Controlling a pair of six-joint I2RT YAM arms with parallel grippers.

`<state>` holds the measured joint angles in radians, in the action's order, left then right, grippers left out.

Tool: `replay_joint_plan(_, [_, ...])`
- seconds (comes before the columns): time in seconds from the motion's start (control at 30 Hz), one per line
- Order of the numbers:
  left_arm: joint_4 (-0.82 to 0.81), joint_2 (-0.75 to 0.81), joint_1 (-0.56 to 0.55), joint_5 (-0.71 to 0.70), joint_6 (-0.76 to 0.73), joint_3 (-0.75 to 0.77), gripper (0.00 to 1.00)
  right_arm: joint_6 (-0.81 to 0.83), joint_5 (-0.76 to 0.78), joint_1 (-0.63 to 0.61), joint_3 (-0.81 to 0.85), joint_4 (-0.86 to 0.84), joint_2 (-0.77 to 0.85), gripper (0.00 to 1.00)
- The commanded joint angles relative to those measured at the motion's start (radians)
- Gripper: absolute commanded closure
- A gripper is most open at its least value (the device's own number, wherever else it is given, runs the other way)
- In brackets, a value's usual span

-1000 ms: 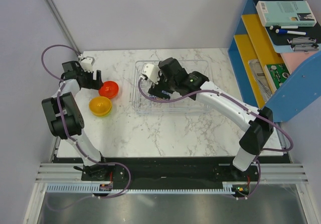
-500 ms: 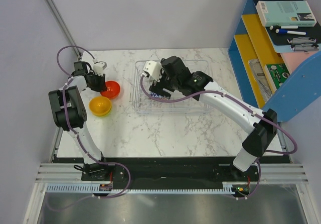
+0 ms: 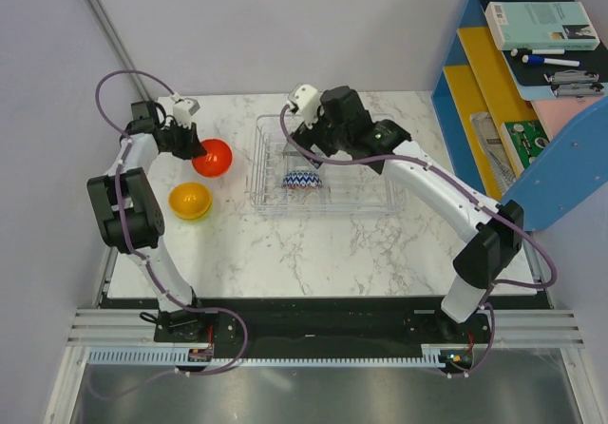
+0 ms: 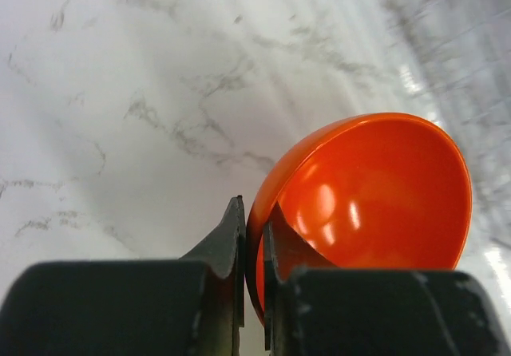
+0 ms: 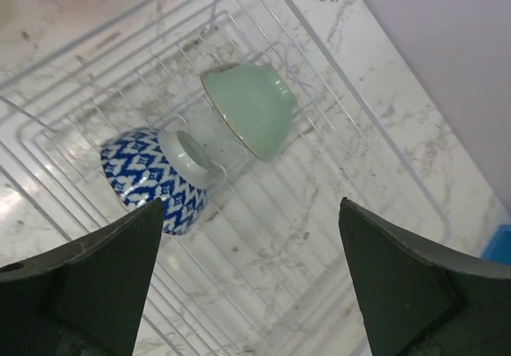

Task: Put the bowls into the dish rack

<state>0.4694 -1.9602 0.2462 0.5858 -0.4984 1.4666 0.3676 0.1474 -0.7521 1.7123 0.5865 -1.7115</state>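
My left gripper is shut on the rim of the red-orange bowl, one finger inside and one outside, and holds it tilted over the marble; the wrist view shows the grip and the bowl. The orange-yellow bowl sits on the table nearby. The clear dish rack holds the blue-white zigzag bowl on its side. My right gripper is open and empty above the rack, over the zigzag bowl and the pale grey-green bowl. The lime green bowl is out of view.
A blue shelf unit with a book, pens and clips stands at the right edge of the table. Grey walls close in the back and the left side. The marble tabletop spreads in front of the rack.
My right gripper let go of the zigzag bowl in the rack and rose toward the far side. My left gripper closed on the red-orange bowl's rim and tipped it up.
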Motion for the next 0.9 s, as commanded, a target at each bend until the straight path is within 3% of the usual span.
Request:
replay_joint_plan(0.0, [0.034,0.211,-0.019,0.33,0.061,0.087,0.98,-0.218,-0.291,0.106,0.128,-0.016,-0.016,0.03])
replay_joint_plan(0.03, [0.034,0.266,-0.028,0.392,0.076,0.084,0.98,-0.248,-0.424,0.128,0.136,-0.013,-0.019,0.02])
replay_joint_plan(0.1, [0.034,0.312,-0.079,0.428,0.101,0.071,0.98,-0.32,-0.55,0.175,0.15,-0.016,-0.031,0.02])
replay_joint_plan(0.3, [0.025,0.472,-0.298,0.385,0.086,-0.017,0.98,-0.467,-0.886,0.229,0.118,-0.06,-0.069,0.02])
replay_joint_plan(0.5, [0.015,0.498,-0.409,0.339,0.101,-0.026,0.98,-0.708,-1.222,0.296,0.001,-0.301,-0.094,0.03])
replay_joint_plan(0.6, [0.011,0.492,-0.42,0.324,0.104,-0.023,0.98,-0.82,-1.275,0.332,-0.072,-0.482,-0.083,0.02])
replay_joint_plan(0.83, [-0.003,0.48,-0.443,0.302,0.116,-0.017,0.98,-1.022,-1.351,0.358,-0.157,-0.724,-0.089,0.02])
replay_joint_plan(0.87, [-0.008,0.48,-0.45,0.299,0.118,-0.014,0.98,-1.132,-1.356,0.358,-0.192,-0.79,-0.091,0.02])
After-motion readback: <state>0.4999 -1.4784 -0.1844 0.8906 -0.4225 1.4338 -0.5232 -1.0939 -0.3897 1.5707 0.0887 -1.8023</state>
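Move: The left hand already holds the orange bowl by its rim, a few centimetres clear of the table. The right gripper, its meeting place, is about 35 cm to the right, 7 cm back and 18 cm higher; the yellow bowl sits some 13 cm back and 2 cm left. From the right hand, the orange bowl is about 31 cm left, 4 cm ahead and 20 cm down, while the blue patterned bowl lies about 20 cm below, 3 cm left and 1 cm back. Up and to the right, then back as well, the left arm sweeps the orange bowl over the rack's left side towards the right gripper: about 23 cm right, 21 up and 11 back, swinging its fingers clockwise, most of it fast, then easing off. The empty right hand rises a little, goes slightly forward then back, and rolls some 75 degrees until its open fingers point left at the bowl, nearly level, not yet touching. ##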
